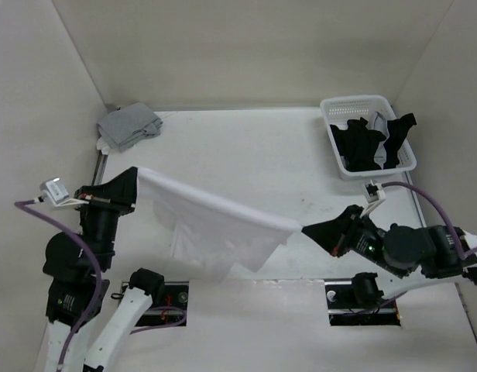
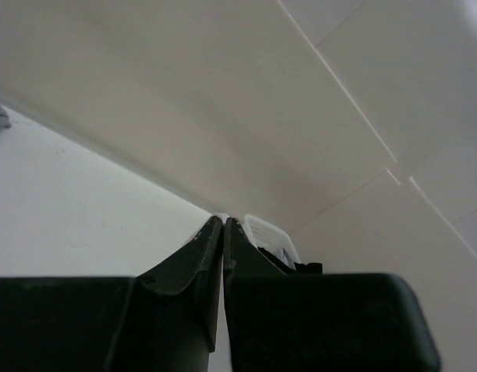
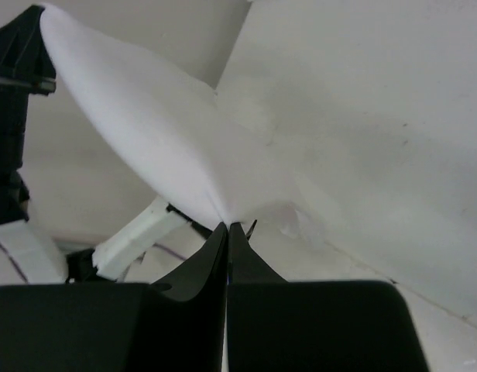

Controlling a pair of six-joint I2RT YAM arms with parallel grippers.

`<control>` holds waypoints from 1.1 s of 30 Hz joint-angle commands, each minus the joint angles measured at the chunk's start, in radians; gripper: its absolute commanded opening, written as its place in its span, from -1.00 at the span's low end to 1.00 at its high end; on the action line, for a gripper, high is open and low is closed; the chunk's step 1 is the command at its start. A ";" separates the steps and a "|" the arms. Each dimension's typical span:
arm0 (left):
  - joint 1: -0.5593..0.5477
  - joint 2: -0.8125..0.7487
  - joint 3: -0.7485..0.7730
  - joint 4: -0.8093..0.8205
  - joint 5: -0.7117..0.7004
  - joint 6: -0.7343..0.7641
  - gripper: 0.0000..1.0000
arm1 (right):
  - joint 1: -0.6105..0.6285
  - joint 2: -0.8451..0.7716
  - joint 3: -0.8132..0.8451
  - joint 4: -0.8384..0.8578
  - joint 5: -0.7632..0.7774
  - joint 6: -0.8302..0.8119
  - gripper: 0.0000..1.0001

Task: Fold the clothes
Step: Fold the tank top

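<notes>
A white top [image 1: 215,225] hangs stretched above the table between both grippers, its lower part drooping toward the near edge. My left gripper [image 1: 137,177] is shut on the top's left corner. In the left wrist view only a sliver of white shows at the closed tips of that gripper [image 2: 224,219]. At the other end, my right gripper [image 1: 303,229] is shut on the right corner. In the right wrist view the white top [image 3: 169,132] fans out from the pinched tips of that gripper [image 3: 228,225]. More clothes: a folded grey top [image 1: 128,125] at the back left, and black tops [image 1: 362,143] in the basket.
A white slotted basket [image 1: 334,108] stands at the back right, also seen past the left fingers as the basket [image 2: 265,230]. White walls enclose the table on three sides. The left arm [image 3: 14,77] shows at the far left of the right wrist view.
</notes>
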State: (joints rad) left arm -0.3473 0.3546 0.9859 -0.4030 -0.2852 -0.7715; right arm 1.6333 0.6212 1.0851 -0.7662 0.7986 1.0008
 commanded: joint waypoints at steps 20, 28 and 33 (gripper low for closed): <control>0.057 0.838 -0.287 0.510 -0.032 -0.068 -0.96 | -1.195 0.532 -0.352 0.668 -0.825 -0.344 -0.98; 0.147 1.268 -0.018 0.610 0.043 -0.066 -0.96 | -1.316 1.060 -0.001 0.754 -0.894 -0.387 -1.00; 0.175 1.302 0.059 0.607 0.096 -0.083 -0.96 | -1.327 1.111 0.133 0.702 -0.889 -0.404 -1.00</control>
State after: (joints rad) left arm -0.1825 1.6794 0.9825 0.1284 -0.2245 -0.8417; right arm 0.3065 1.7531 1.1366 -0.1013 -0.0761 0.6308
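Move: Both grippers still pinch the tank top's edge, stretched between them high over the table. From the left gripper, the bare table to lay it on is about 28 cm ahead, 3 cm right and 42 cm down; the grey cloth stack is some 37 cm ahead, 13 cm left. For the right gripper, its end of that spot lies about 34 cm ahead, 3 cm right, 33 cm below, with the basket roughly 44 cm ahead and 24 cm right. Keep both grippers shut on the tank top's edge and swing it down, then sweep forward just above the table: left about 32 cm down and 28 cm forward, right some 34 cm forward and 25 cm down, towards the bare table between the grey stack and the basket. Tip the left fingers down some 45 degrees; tip the right ones down too, turning them clockwise about 20. ##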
